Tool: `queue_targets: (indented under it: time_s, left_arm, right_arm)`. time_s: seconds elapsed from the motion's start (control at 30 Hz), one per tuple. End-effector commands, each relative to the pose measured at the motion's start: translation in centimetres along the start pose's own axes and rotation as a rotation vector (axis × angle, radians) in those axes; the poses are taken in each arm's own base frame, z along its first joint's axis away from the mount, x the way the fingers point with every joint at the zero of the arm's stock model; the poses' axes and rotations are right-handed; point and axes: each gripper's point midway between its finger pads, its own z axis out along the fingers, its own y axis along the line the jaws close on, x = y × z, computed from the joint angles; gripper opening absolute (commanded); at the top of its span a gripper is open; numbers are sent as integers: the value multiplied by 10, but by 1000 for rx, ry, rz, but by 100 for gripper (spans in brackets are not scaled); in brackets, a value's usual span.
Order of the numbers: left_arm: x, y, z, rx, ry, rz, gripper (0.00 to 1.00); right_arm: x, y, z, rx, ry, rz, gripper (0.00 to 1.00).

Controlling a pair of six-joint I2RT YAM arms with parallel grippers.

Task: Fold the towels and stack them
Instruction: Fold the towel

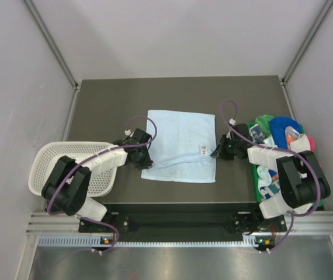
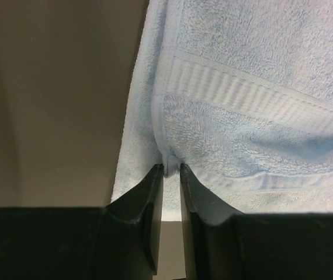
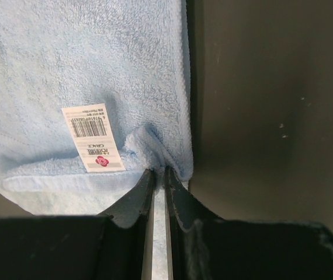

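Note:
A pale blue towel (image 1: 181, 146) lies spread flat in the middle of the dark table. My left gripper (image 1: 145, 156) is at its left edge near the front corner. In the left wrist view the jaws (image 2: 172, 169) stand narrow, with a ridge of the towel's hem (image 2: 254, 87) pinched between their tips. My right gripper (image 1: 216, 153) is at the towel's right edge, shut on a small raised fold (image 3: 159, 171) of the towel (image 3: 85, 64), just right of its white barcode label (image 3: 93, 137). A heap of other towels (image 1: 277, 131) in blue, green, pink and white sits at the right.
A white mesh basket (image 1: 47, 160) stands at the table's left front, under my left arm. The towel heap rests on a green tray (image 1: 256, 175) by my right arm. Grey walls close in the table at the back and sides.

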Motion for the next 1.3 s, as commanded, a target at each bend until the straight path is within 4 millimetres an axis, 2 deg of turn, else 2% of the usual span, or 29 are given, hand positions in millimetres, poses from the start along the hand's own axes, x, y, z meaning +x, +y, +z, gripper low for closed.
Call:
queue_targets:
  time_s: [0.0, 0.07, 0.27, 0.53, 0.73, 1.13, 1.27]
  left_arm:
    - [-6, -6, 1, 21, -30, -2, 21]
    - [-9, -7, -3, 20, -39, 2, 13]
    - [-23, -11, -16, 13, -76, 26, 0]
    - [-30, -18, -32, 35, -93, 48, 0]
    - [-41, -21, -57, 39, -127, 75, 0]
    - [-54, -22, -92, 55, -201, 84, 0]
    - [-68, -29, -103, 75, -256, 81, 0]
  right_arm:
    - [2, -15, 5, 45, -6, 1, 0]
    - [0, -13, 2, 39, -13, -2, 0]
    - [-8, -5, -8, 27, -37, -13, 0]
    - [-13, 4, -24, 10, -61, -29, 0]
    - [-22, 20, -51, -25, -113, -56, 0]
    - [-20, 35, -98, -46, -172, -102, 0]
    - [-34, 45, -112, -54, -215, -119, 0]
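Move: Right between the left fingers, which are still slightly apart, lies the near left corner of the towel's top layer; the lower layer's near left corner is about 5 cm back and 2 cm left of that hand. The right hand already pinches the top layer's near right corner, with the lower layer's near right corner some 9 cm back and 1 cm right of it. The price label sits about 3 cm left of the right hand and 2 cm ahead. Closing on the near left corner first, the left hand pinches it and then goes almost straight up by about 9 cm, easing slightly forward. The right hand keeps its grip and rises about as far alongside, drawing back some 3 cm and a little right. Both wrists tip up roughly 10 degrees, swinging the fingertips outward over the table. ##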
